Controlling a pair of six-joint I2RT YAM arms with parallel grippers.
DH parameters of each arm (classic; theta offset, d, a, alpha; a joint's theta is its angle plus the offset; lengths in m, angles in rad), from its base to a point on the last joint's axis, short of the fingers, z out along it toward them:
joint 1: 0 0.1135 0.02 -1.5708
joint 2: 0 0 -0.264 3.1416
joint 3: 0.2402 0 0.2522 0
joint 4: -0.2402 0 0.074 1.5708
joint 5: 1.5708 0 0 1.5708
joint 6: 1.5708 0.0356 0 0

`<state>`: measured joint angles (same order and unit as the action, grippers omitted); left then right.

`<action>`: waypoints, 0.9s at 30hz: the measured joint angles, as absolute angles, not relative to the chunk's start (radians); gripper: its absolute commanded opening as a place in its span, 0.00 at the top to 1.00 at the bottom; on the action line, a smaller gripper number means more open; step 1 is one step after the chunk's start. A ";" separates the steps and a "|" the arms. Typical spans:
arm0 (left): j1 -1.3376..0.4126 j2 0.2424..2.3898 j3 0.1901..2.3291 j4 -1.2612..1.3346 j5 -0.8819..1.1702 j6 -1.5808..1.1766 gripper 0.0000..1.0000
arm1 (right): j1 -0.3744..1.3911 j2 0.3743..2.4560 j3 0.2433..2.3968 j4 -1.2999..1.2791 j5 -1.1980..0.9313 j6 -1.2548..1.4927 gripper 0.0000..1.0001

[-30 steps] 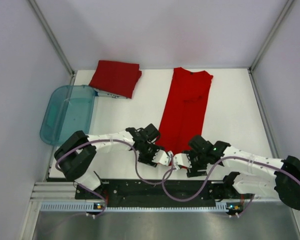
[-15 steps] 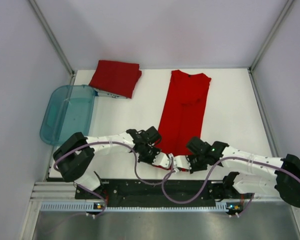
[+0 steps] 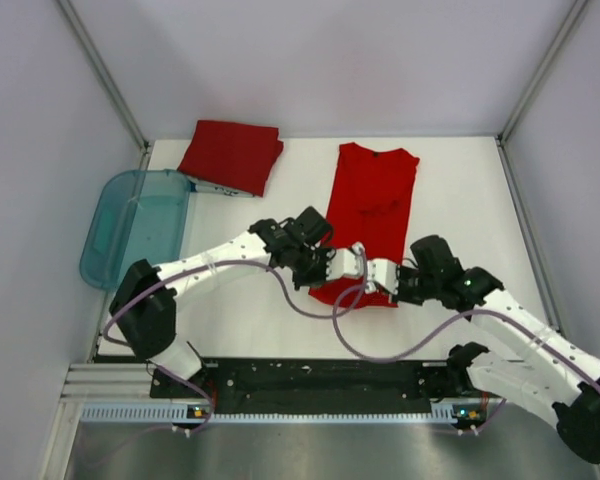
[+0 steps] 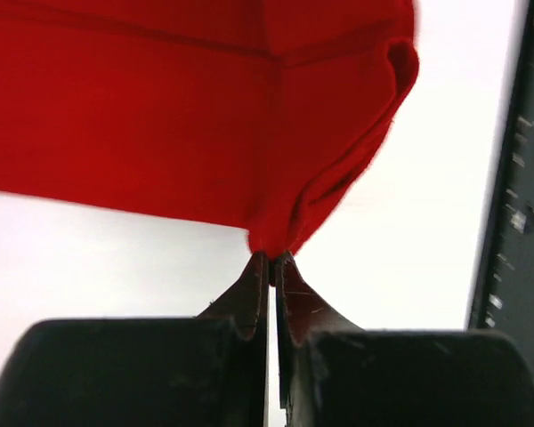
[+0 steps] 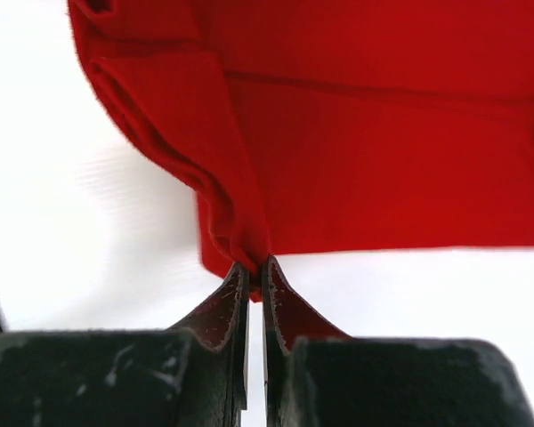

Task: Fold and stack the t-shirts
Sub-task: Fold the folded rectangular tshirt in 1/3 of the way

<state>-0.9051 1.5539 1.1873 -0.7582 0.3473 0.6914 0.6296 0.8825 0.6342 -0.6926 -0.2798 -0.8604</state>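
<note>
A long red t-shirt [image 3: 372, 195], folded into a narrow strip, lies down the middle of the white table, collar at the far end. Its near end is lifted off the table and hangs doubled. My left gripper [image 3: 348, 262] is shut on the hem's left corner, and the fabric [image 4: 160, 116] bunches at its tips [image 4: 273, 258]. The right gripper [image 3: 378, 272] is shut on the other corner, with cloth [image 5: 383, 151] pinched at its tips [image 5: 255, 265]. Both grippers hang close together over the strip's near part. A second t-shirt [image 3: 232, 155], folded into a square, rests at the back left.
A translucent teal tub [image 3: 138, 225] sits at the table's left edge, partly over the side. Something small and pale pokes out from under the folded shirt [image 3: 215, 187]. Grey walls close in the table [image 3: 470, 190] on three sides. A black rail [image 4: 516, 222] runs along the near edge.
Both grippers have shut on the strip's near hem by the table's front edge. They have lifted it and carried it away from me, toward the collar, so the shirt looks shorter.
</note>
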 measured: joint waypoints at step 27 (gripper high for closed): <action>-0.683 2.215 1.945 -0.726 0.057 0.522 1.00 | 0.200 1.570 0.810 -0.076 -0.349 -0.881 1.00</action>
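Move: About 25 cm ahead of the left hand and 4 cm to its right lies the shirt's middle, where the pinched hem is being taken, some 9 cm lower; from the right hand, holding the hem's other corner, that line is roughly 21 cm ahead, 4 cm right and 8 cm down. The shirt's far edge has its middle about 37 cm ahead of the left hand and 16 cm right. The folded red stack sits some 36 cm ahead of it, 24 cm left. Sweeping forward together over the lying shirt, both hands keep the hem corners pinched in shut fingers and carry them towards its middle, left about 24 cm, right about 20, drifting slightly right and slowing. The left hand rises a little, then sinks; the right sinks gently, faster at the end. The left turns some 30 degrees counter-clockwise, the right about 20 clockwise. ##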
